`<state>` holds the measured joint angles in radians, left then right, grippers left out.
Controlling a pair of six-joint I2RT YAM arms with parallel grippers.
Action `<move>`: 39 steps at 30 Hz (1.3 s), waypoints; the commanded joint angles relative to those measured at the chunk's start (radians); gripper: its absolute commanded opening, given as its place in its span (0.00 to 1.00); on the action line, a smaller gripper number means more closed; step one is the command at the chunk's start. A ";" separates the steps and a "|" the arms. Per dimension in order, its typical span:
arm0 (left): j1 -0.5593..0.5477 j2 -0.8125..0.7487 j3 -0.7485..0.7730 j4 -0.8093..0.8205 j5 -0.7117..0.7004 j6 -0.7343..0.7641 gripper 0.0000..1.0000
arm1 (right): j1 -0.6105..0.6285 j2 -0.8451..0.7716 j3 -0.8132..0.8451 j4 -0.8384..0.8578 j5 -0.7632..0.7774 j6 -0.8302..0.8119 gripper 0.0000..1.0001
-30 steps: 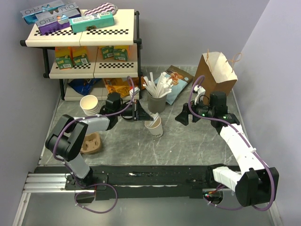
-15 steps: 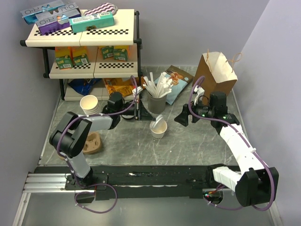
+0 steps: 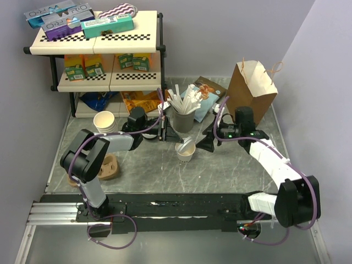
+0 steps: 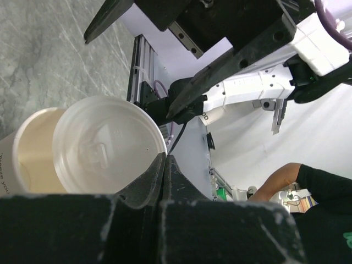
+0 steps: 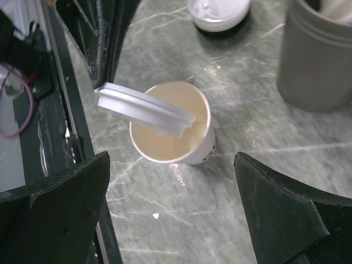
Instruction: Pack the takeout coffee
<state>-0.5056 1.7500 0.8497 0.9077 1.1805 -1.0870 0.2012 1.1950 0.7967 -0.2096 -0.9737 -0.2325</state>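
Observation:
The takeout coffee is an off-white paper cup [image 3: 186, 153] [image 5: 181, 140] standing upright on the grey marble table. Its white sip lid [image 5: 144, 109] [image 4: 104, 146] lies tilted across the mouth: one edge dips inside and the other sticks up past the rim, leaving the inside open. My left gripper [image 3: 169, 133] [image 4: 164, 157] is shut, its tips pinching the raised edge of the lid. My right gripper [image 3: 204, 140] [image 5: 171, 159] hangs open just right of the cup, its fingers spread wide and touching nothing.
A grey straw holder [image 3: 182, 118] [image 5: 316, 60] stands just behind the cup. Loose white lids [image 5: 220, 12] sit on a dark base beside it. An open brown paper bag [image 3: 252, 85] stands back right. A stack of lidless cups [image 3: 104, 122], a cardboard carrier [image 3: 107, 168] and a shelf [image 3: 96, 41] are on the left.
The cup went from leaning to upright and shifted slightly right, with the lid now lying lower across it. My right arm swung left, bringing its open gripper close to the cup.

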 commanded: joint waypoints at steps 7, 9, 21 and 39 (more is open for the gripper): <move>-0.001 0.017 0.026 -0.019 0.031 0.056 0.01 | 0.093 0.074 0.053 0.073 -0.079 -0.160 1.00; 0.006 0.025 0.031 -0.036 0.028 0.065 0.01 | 0.098 0.081 0.052 0.087 -0.069 -0.157 1.00; 0.022 0.039 0.055 -0.093 0.027 0.090 0.01 | 0.106 0.132 0.062 0.162 -0.016 -0.169 1.00; 0.053 0.000 0.065 -0.234 -0.021 0.188 0.43 | 0.141 0.204 0.130 0.177 -0.010 -0.131 1.00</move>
<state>-0.4522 1.7901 0.8871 0.6804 1.1702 -0.9363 0.3317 1.3895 0.8845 -0.0628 -0.9752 -0.3599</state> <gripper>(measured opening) 0.390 0.996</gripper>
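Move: The left hand pinches the white lid by its edge; the open cup stands about 4 cm to its right, 2 cm back, its middle some 12 cm below. From the empty right hand the lid lies about 7 cm left, 1 cm back and nearly level, and the cup 8 cm left, 1 cm back, 11 cm below. The straw pot stands 15 cm beyond the cup; the spare lid is 10 cm farther out and 15 cm left of the cup. Down about 3 cm over the cup mouth and then slightly forward, the left hand lowers the tilted lid; near the end its fingers open to roughly 40%. The right hand, wide open, comes in about 5 cm to its left towards the lid, slipping back a centimetre before working forward about 3 cm, turning some 10 degrees counter-clockwise. ##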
